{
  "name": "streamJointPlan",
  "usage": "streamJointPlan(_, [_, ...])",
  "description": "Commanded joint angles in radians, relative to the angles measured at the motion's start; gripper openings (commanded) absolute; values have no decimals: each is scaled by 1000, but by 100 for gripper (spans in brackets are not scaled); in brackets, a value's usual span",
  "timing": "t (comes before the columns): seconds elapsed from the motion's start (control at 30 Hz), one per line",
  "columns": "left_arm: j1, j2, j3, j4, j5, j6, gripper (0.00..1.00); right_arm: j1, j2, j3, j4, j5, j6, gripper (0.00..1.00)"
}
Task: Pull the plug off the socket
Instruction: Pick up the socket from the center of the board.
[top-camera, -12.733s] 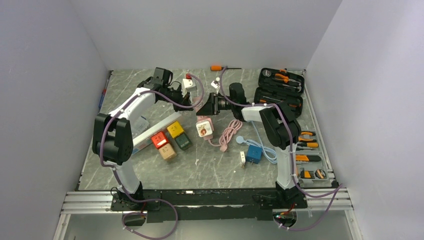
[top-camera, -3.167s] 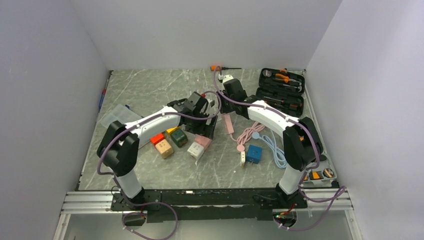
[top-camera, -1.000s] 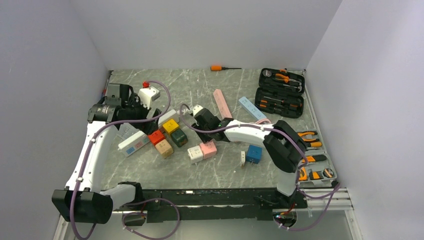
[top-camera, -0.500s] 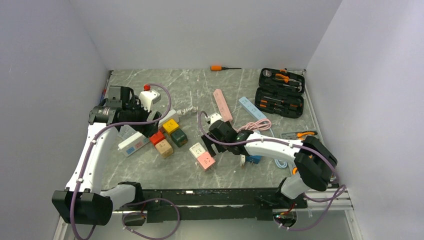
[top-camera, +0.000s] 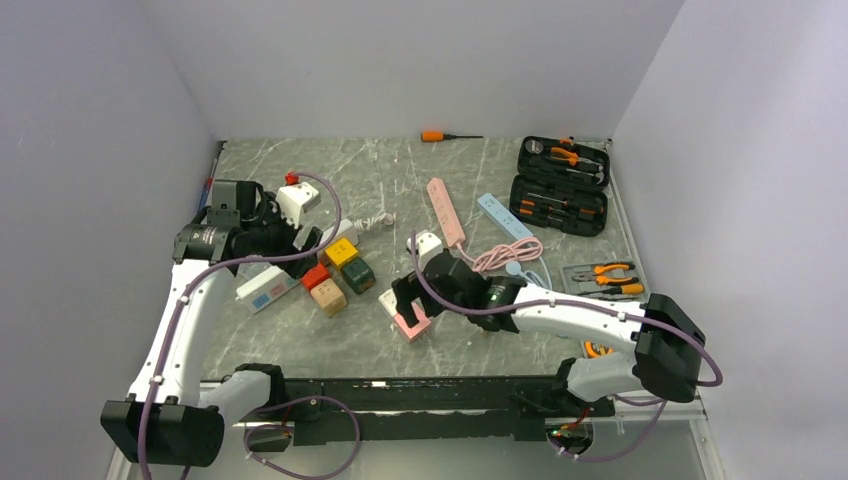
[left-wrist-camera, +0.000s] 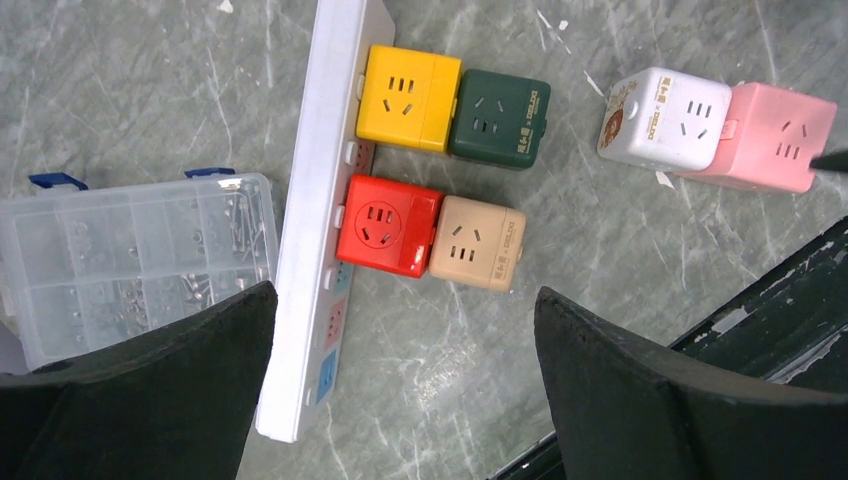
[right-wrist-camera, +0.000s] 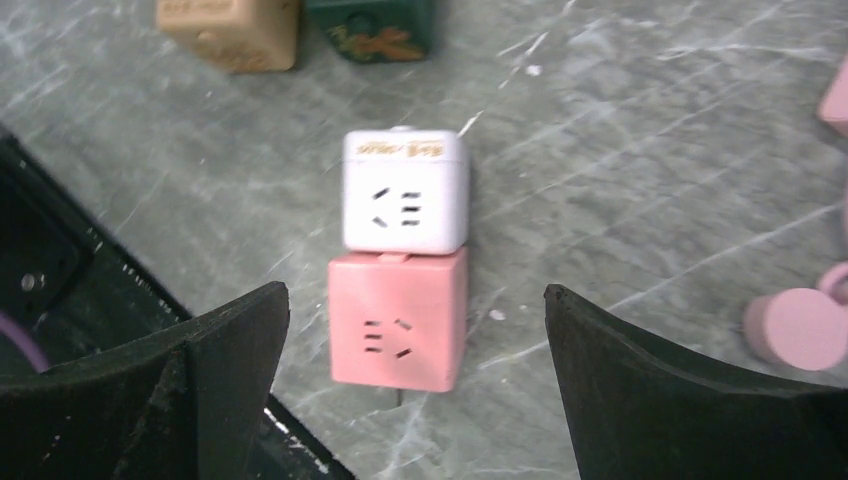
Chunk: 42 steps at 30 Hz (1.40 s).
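Observation:
A white cube socket (right-wrist-camera: 404, 190) and a pink cube (right-wrist-camera: 398, 318) lie on the table, pressed together side to side. I cannot tell which one is plugged into the other. My right gripper (right-wrist-camera: 415, 370) hovers over the pink cube, open wide, its fingers well clear on both sides. From above, the right gripper (top-camera: 410, 308) covers most of the pair; the pink cube (top-camera: 411, 326) peeks out near the front edge. My left gripper (left-wrist-camera: 405, 380) is open and empty, high above a white power strip (left-wrist-camera: 320, 200) that carries red (left-wrist-camera: 388, 225) and yellow (left-wrist-camera: 408, 97) cubes.
Beige (left-wrist-camera: 478, 255) and dark green (left-wrist-camera: 498, 120) cubes sit against the red and yellow ones. A clear parts box (left-wrist-camera: 130, 260) lies left of the strip. The black front rail (right-wrist-camera: 60, 290) is close to the pink cube. A pink strip (top-camera: 445, 210), cords and a tool case (top-camera: 560, 185) lie behind.
My right gripper has opened wide and moved toward the near edge. The pink and white pair has slid nearer the front. The left arm has risen and moved to the left, and its gripper has opened.

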<state>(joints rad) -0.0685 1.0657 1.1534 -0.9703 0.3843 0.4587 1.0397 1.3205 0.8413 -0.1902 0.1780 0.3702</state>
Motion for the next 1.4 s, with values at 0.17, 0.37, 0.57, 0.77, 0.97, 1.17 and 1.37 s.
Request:
streamJointPlan(0.17, [3,-45,-6,62,75,5,100,76,15,-93,173,17,-15,100])
streamJointPlan(0.37, [3,-33,12,40,86,-5,99,106,93,-73,175,31,-55,100])
streamJointPlan(0.57, [2,-66,11,71,128,-14,99,131,181,-38,170,36,-84,100])
streamJointPlan(0.77, [3,-74,4,79,145,-6,99,135,269,-36,175,51,-70,98])
streamJointPlan(0.97, [2,-86,-19,87,160,40,99,135,305,-50,177,93,-65,63])
streamJointPlan(1.17, [3,-180,-53,109,215,181,99,135,231,-57,186,90,-67,7])
streamJointPlan(1.37, [1,-248,-75,130,327,383,99,135,83,-3,57,24,-62,0])
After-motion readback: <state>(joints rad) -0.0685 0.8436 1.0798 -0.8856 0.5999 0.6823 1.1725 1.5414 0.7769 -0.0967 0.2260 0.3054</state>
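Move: The pink socket lies some 11 cm below the right hand, about 3 cm back and 2 cm to its left. The joined white socket is 4 cm farther out and 4 cm left of the pink one; the green socket stands roughly 7 cm ahead and 12 cm left of the hand, the pink round plug about 7 cm ahead and 11 cm right. From the left hand the pink socket is some 21 cm right, 8 cm back and 20 cm down. With its fingers wide open, the right hand draws back about 3 cm and sinks some 10 cm onto the pink socket, its fingers tipping some 15 degrees steeper, then closes on the socket's two sides, leaving the white one free ahead of the grip, and starts back up by about 2 cm. The left hand, empty and open, meanwhile rises about 4 cm while easing right and back, its fingers tilting up and swinging clockwise. ##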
